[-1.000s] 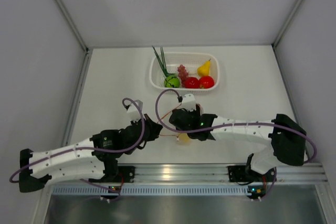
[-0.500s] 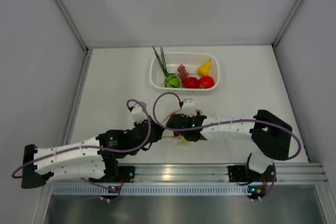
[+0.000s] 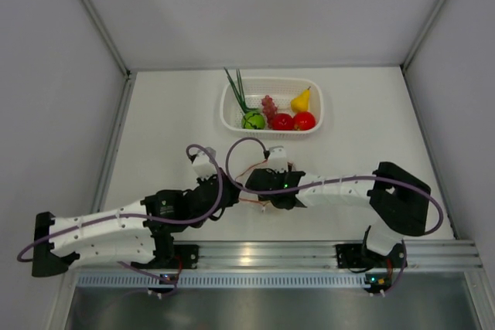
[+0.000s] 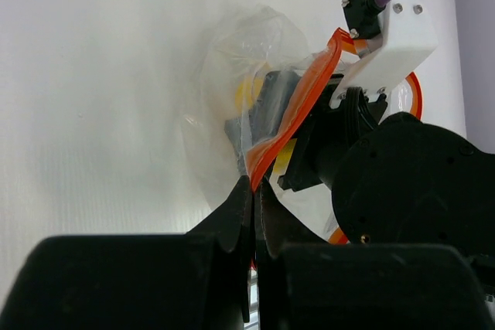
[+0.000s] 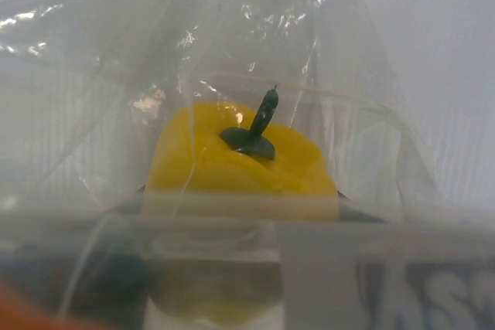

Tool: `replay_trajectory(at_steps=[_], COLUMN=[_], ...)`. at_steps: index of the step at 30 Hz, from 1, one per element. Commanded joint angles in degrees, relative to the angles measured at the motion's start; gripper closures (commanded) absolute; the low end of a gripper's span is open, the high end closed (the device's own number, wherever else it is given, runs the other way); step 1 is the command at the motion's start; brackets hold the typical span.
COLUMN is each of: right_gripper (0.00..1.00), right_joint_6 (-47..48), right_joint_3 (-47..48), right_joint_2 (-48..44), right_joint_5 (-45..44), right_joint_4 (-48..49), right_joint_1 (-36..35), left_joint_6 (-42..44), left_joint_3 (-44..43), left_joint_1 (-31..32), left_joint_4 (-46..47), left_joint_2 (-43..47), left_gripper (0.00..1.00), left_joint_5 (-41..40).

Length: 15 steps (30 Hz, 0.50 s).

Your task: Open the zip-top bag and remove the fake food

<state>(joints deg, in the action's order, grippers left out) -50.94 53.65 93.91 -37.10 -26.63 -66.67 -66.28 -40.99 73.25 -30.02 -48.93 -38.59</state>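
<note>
The zip-top bag (image 4: pixel 232 75) is clear and crinkly and lies between my two grippers near the front of the table (image 3: pixel 267 205). My left gripper (image 4: pixel 255 187) is shut on its orange-red zip strip (image 4: pixel 298 106) and holds that edge up. My right gripper (image 3: pixel 263 195) reaches into the bag's mouth, and its dark fingers (image 4: pixel 271 110) show inside the plastic. A yellow pepper (image 5: pixel 232 168) with a green stem sits in the bag right in front of the right wrist camera. Blurred plastic hides the right fingers there.
A white perforated basket (image 3: pixel 225 117) stands further back. It holds green stalks (image 3: pixel 238 89), a green ball (image 3: pixel 254 120), grapes (image 3: pixel 268 104), a yellow pear (image 3: pixel 301 100) and two red fruits (image 3: pixel 282 121). Grey walls close in the table on three sides.
The right arm has lowered its gripper further into the bag. The left gripper has stayed nearly still and keeps hold of the zip strip.
</note>
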Motion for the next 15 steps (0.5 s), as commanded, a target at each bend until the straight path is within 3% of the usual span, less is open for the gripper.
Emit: replay_trajectory(at_steps=[1, 15], right_gripper=[0.48, 0.5], right_joint_6=[5.0, 22.9], right_joint_3=[1.9, 4.0], right_joint_2=[-4.3, -14.9], right_joint_5=[-1.7, 0.1], right_joint_4=[0.9, 9.8], right_joint_1=[-1.9, -14.4], left_joint_6=[2.9, 12.5], left_joint_3=[-3.7, -5.2], left_joint_1=[0.3, 0.1], left_joint_4=[1.5, 1.4], left_joint_2=[1.9, 5.4], left_gripper=[1.0, 1.0], left_joint_5=[-4.1, -10.2])
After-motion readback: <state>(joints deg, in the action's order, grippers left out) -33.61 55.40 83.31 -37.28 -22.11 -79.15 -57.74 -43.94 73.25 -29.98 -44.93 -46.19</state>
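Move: About 28 cm ahead of the right hand, 2 cm to its right and level with it, stands the white basket; the pepper is already between its fingers inside the bag. In the basket's near part, the watermelon is 24 cm ahead and 3 cm left, a tomato as far ahead and 5 cm right. From the left hand, which pinches the bag's orange rim, the basket is some 32 cm ahead, 11 cm right and 14 cm lower; the pepper lies 4 cm ahead, 9 cm right and 14 cm below. Drawing the gripped yellow pepper up through the bag's mouth, the right hand rises about 8 cm while swinging left and back towards the left hand, away from the basket, and turns some 25 degrees counter-clockwise, its grip unchanged. Keeping its pinch on the orange rim, the left hand lifts about 4 cm, easing left and forward and tipping its fingers slightly up. ##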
